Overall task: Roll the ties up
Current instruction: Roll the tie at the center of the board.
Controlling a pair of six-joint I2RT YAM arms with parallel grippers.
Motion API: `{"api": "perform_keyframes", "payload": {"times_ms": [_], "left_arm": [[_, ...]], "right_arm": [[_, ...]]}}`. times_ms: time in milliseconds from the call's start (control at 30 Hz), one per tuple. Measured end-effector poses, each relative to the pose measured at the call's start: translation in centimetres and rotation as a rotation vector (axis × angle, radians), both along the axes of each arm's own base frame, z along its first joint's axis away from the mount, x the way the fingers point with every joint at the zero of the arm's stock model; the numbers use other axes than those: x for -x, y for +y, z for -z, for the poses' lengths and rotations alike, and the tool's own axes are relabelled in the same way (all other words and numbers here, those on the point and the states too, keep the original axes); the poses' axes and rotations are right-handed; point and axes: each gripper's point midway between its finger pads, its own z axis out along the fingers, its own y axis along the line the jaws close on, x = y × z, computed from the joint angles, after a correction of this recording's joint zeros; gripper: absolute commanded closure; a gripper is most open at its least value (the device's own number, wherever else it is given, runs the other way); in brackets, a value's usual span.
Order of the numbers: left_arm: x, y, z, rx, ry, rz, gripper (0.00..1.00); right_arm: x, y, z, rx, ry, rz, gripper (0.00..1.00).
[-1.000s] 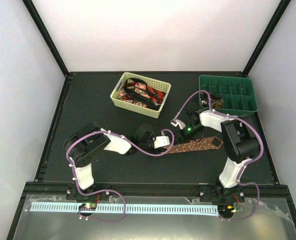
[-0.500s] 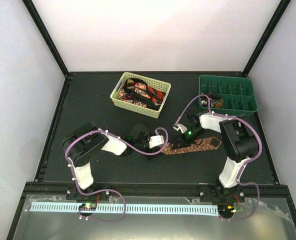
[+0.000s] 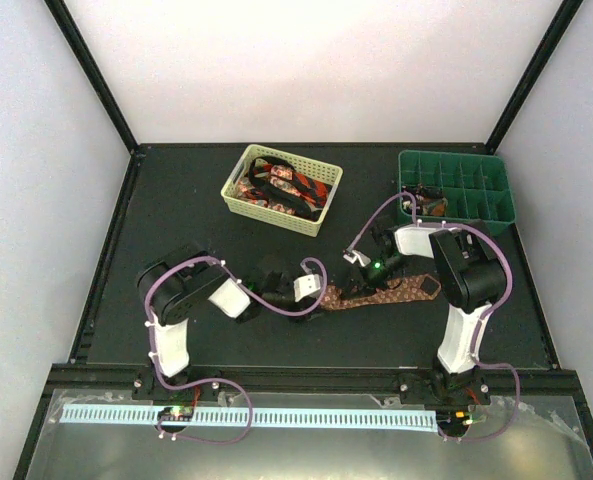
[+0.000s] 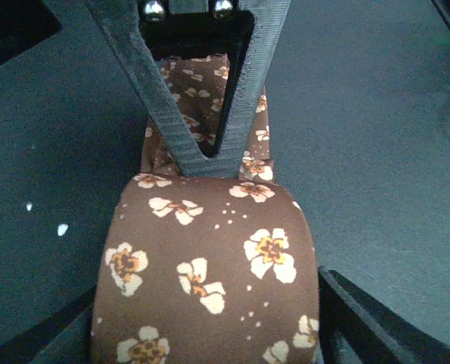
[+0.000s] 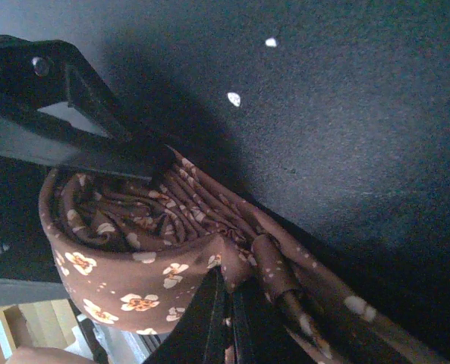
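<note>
A brown tie [image 3: 396,290] with pale flowers lies across the table's middle, its left end wound into a roll [image 4: 209,258]. My left gripper [image 3: 316,293] is open, and its two dark fingers [image 4: 354,318] flank that roll. My right gripper [image 3: 348,285] comes in from the far side and is shut on a fold of the brown tie beside the roll [image 5: 133,265], fingertips pressed together [image 5: 226,277]. In the left wrist view its grey fingers [image 4: 209,144] taper to a point over the fabric. Red-and-black ties [image 3: 286,185] lie heaped in the basket.
The pale yellow lattice basket [image 3: 238,200] stands at the back, left of centre. A green divided tray [image 3: 476,205] sits at the back right, with something small in one near-left cell. Purple cables loop over both arms.
My left gripper has opened wide and drawn back leftward. The right gripper has closed onto the brown tie. The tie's left part has bunched up and shifted slightly left.
</note>
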Motion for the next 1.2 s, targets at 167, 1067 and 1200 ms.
{"api": "perform_keyframes", "payload": {"times_ms": [167,1067,1200], "left_arm": [[-0.1,-0.4,-0.4,0.027,-0.01,0.002,0.55],[-2.1,-5.4,-1.7,0.002,-0.072,0.027,0.51],[-2.4,-4.0,0.3,-0.066,-0.011,-0.034,0.48]], "right_arm": [[0.0,0.0,0.0,0.0,0.0,0.0,0.98],[-0.7,-0.9,0.0,0.001,0.015,0.053,0.98],[-0.5,-0.2,0.0,-0.013,-0.007,0.027,0.98]]}}
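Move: The rolled part of the tie already sits between the left gripper's open fingers, about 1 cm to the right of that hand point and at its height; from the right gripper it lies roughly 5 cm left, 1 cm back and 1 cm higher. The right gripper's shut tips, on the tie, are some 6 cm right and 1 cm ahead of the left hand. The flat tail's middle is about 13 cm right, 1 cm ahead and 2 cm below the left hand. Close the left fingers partway onto the roll, lift it some 2.5 cm while carrying it about 5 cm right to the right gripper's tips, and creep forward. Then lower it about 3 cm, easing back left 1.5 cm. Keep the right gripper shut on the tie, letting it shift a centimetre right and return. ##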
